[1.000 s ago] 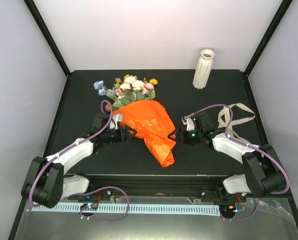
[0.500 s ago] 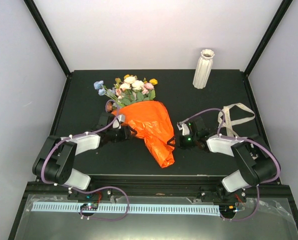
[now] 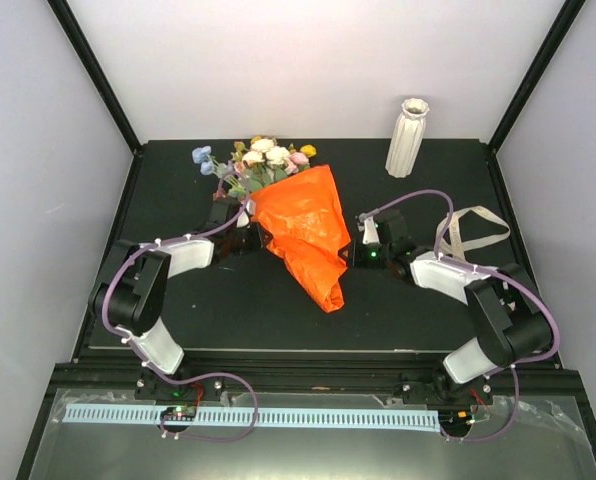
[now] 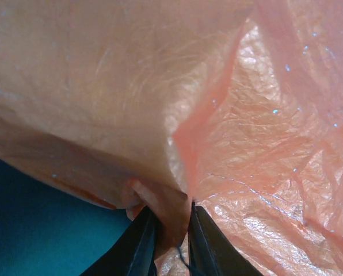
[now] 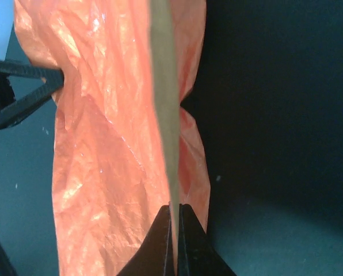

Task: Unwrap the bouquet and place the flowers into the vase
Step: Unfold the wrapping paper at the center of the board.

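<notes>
The bouquet lies mid-table, its orange paper [image 3: 303,225] a crumpled cone pointing toward me. The flowers [image 3: 263,158] stick out of its far end in pink, cream, yellow and blue. My left gripper [image 3: 250,238] is at the paper's left side. In the left wrist view the left gripper [image 4: 171,230] is shut on a fold of the paper [image 4: 229,115]. My right gripper [image 3: 352,254] is at the paper's right side. In the right wrist view the right gripper [image 5: 174,217] pinches a thin raised edge of the paper [image 5: 114,144]. The white ribbed vase [image 3: 408,135] stands upright at the back right.
A cream ribbon [image 3: 468,232] lies loose on the black table [image 3: 178,300] behind my right arm. Black frame posts rise at the back corners. The left gripper's black finger [image 5: 27,92] shows at the left of the right wrist view.
Both grippers have moved in against the paper and closed on it, one on each side. The bouquet has shifted slightly toward the back of the table.
</notes>
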Controlling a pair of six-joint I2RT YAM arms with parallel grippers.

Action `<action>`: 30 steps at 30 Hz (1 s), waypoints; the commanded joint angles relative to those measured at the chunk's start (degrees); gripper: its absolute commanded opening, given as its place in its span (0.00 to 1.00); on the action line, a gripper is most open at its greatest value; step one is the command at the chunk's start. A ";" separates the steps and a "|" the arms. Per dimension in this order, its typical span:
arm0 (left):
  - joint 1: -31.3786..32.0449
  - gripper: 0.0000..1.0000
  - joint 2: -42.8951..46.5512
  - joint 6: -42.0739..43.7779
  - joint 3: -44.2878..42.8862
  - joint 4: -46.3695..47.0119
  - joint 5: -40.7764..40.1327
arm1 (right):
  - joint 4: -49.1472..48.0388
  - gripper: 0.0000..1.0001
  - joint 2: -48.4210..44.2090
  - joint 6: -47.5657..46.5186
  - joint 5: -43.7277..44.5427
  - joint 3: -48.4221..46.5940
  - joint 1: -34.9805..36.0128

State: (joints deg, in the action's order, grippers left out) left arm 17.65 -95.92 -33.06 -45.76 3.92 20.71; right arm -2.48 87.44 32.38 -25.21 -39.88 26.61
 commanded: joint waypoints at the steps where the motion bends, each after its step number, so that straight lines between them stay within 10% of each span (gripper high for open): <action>1: -0.44 0.15 -2.02 0.54 -4.65 1.86 -3.12 | 0.39 0.01 1.30 -3.49 6.71 -3.87 -1.70; 9: -0.60 0.22 -3.01 -1.26 -5.80 2.26 -0.24 | -0.11 0.04 3.11 -4.17 -0.95 -6.59 -3.05; 17: -0.60 0.68 8.69 -0.76 -3.00 -4.72 0.60 | -4.13 0.32 0.36 -2.38 -10.71 -2.16 -2.52; 30: -0.60 0.99 33.08 11.86 -10.48 -32.80 0.10 | -7.94 0.57 -2.61 2.27 -15.26 -0.36 3.75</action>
State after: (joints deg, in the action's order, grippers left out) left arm 17.32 -68.75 -27.94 -51.42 -15.86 20.36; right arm -7.70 87.64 33.36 -38.28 -40.23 28.53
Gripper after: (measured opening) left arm 0.983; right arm 0.524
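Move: The orange wrapping paper is already pinched by both hands: its middle lies about 8 cm right of the left hand and level with it fore and aft, and about 10 cm left and 4 cm ahead of the right hand, slightly below both. From the left hand, the flower heads are some 17 cm straight ahead and the narrow tail is about 14 cm right and 15 cm back. From the right hand, the vase stands roughly 19 cm ahead and 12 cm right. The wrapping paper, held at both sides, is drawn a little farther forward towards the flowers, about 3 cm by the left hand and 4 cm by the right. Then the left fingers open wide, let go and rise some 15 cm, drawing back about 6 cm. The right fingers open halfway and come back about 6 cm while moving 5 cm left over the paper, with its edge still between them. ##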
